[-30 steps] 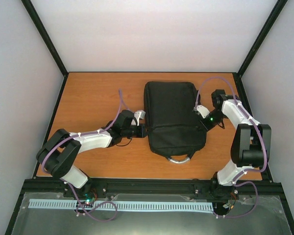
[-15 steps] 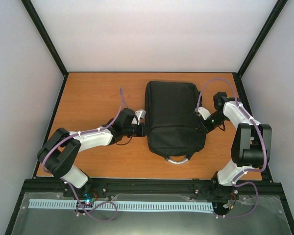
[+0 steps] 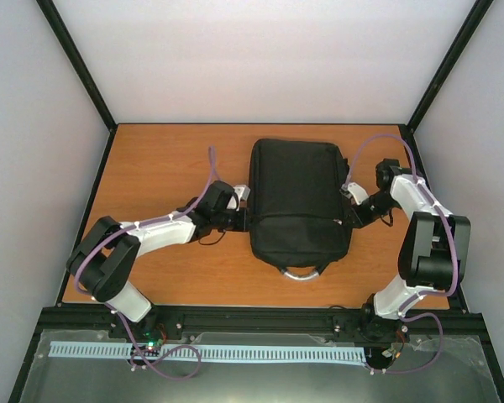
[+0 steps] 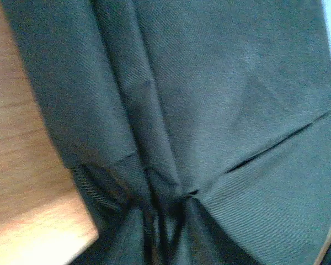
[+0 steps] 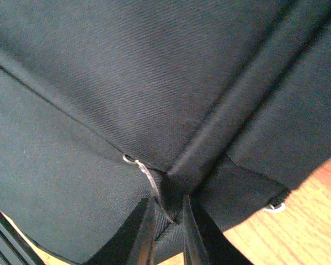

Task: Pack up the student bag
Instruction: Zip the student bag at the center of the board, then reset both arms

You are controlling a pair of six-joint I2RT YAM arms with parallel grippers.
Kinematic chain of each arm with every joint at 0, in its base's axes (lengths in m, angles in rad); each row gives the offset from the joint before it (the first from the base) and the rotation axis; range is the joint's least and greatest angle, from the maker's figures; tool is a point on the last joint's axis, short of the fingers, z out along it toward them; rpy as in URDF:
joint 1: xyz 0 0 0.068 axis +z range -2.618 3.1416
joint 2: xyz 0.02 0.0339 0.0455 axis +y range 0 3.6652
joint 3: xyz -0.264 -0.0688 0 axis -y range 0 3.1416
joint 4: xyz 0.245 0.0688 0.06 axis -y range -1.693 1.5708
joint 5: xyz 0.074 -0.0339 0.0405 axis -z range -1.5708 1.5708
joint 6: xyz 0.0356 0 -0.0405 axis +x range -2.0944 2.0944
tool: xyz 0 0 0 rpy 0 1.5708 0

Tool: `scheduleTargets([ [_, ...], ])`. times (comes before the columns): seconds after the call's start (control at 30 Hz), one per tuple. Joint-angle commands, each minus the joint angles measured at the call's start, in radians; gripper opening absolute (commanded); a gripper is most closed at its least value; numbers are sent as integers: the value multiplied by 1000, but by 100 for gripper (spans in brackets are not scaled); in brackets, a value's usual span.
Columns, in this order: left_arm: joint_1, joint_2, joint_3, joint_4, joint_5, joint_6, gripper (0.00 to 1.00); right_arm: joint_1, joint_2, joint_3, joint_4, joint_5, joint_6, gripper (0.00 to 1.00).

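Observation:
The student bag [image 3: 298,201], a large black backpack, lies flat on the table's middle with its grey loop handle [image 3: 302,271] toward the arms. My left gripper [image 3: 245,218] is at the bag's left edge. In the left wrist view, creased black fabric [image 4: 209,99] gathers between its dark, blurred fingertips [image 4: 165,232]. My right gripper [image 3: 346,220] is at the bag's right edge. There its jaws [image 5: 166,226] stand narrowly apart with a ridge of fabric and a thin metal zipper pull [image 5: 146,174] loose between them.
The wooden table [image 3: 168,159] is walled by white panels with black frame posts. The black rail holding the arm bases [image 3: 260,319] runs along the near edge. A small metal ring [image 5: 275,208] shows at the bag's hem beside bare wood [image 5: 303,226].
The bag has shifted slightly and now lies straighter. My right wrist has swung outward to the right, and my left forearm has edged a little farther from the near edge.

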Motion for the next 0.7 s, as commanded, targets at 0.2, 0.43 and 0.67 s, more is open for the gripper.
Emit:
scheduleTargets([
  [0.2, 21, -121, 214, -387, -212, 118, 71, -21, -138, 64, 28, 66, 53, 30],
  [0.43, 31, -217, 505, -732, -493, 168, 100, -27, -259, 275, 54, 11, 121, 53],
  [0.67, 65, -236, 759, -938, -800, 292, 100, -29, -464, 264, 371, -13, 367, 100],
])
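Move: Beside the bag's left edge, the left hand is low over the seam, the student bag's middle some 15 cm to its right, 5 cm ahead and 3 cm below. From the right hand, at the opposite side seam, that middle is roughly 14 cm left, 6 cm ahead and 3 cm below; the silver pocket pull is about 3 cm left, level fore and aft, 1 cm below. The carry handle lies about 14 cm back, 14 cm left and 4 cm below the right hand. Backing off the student bag with both hands: the left comes free of the left seam and rises about 23 cm, drifting left and swinging to point more forward, while the right lifts about as high off the right-hand seam, easing forward and tipping its fingers up from down-pointing towards forward. Both grippers spread from nearly shut to fully open. ##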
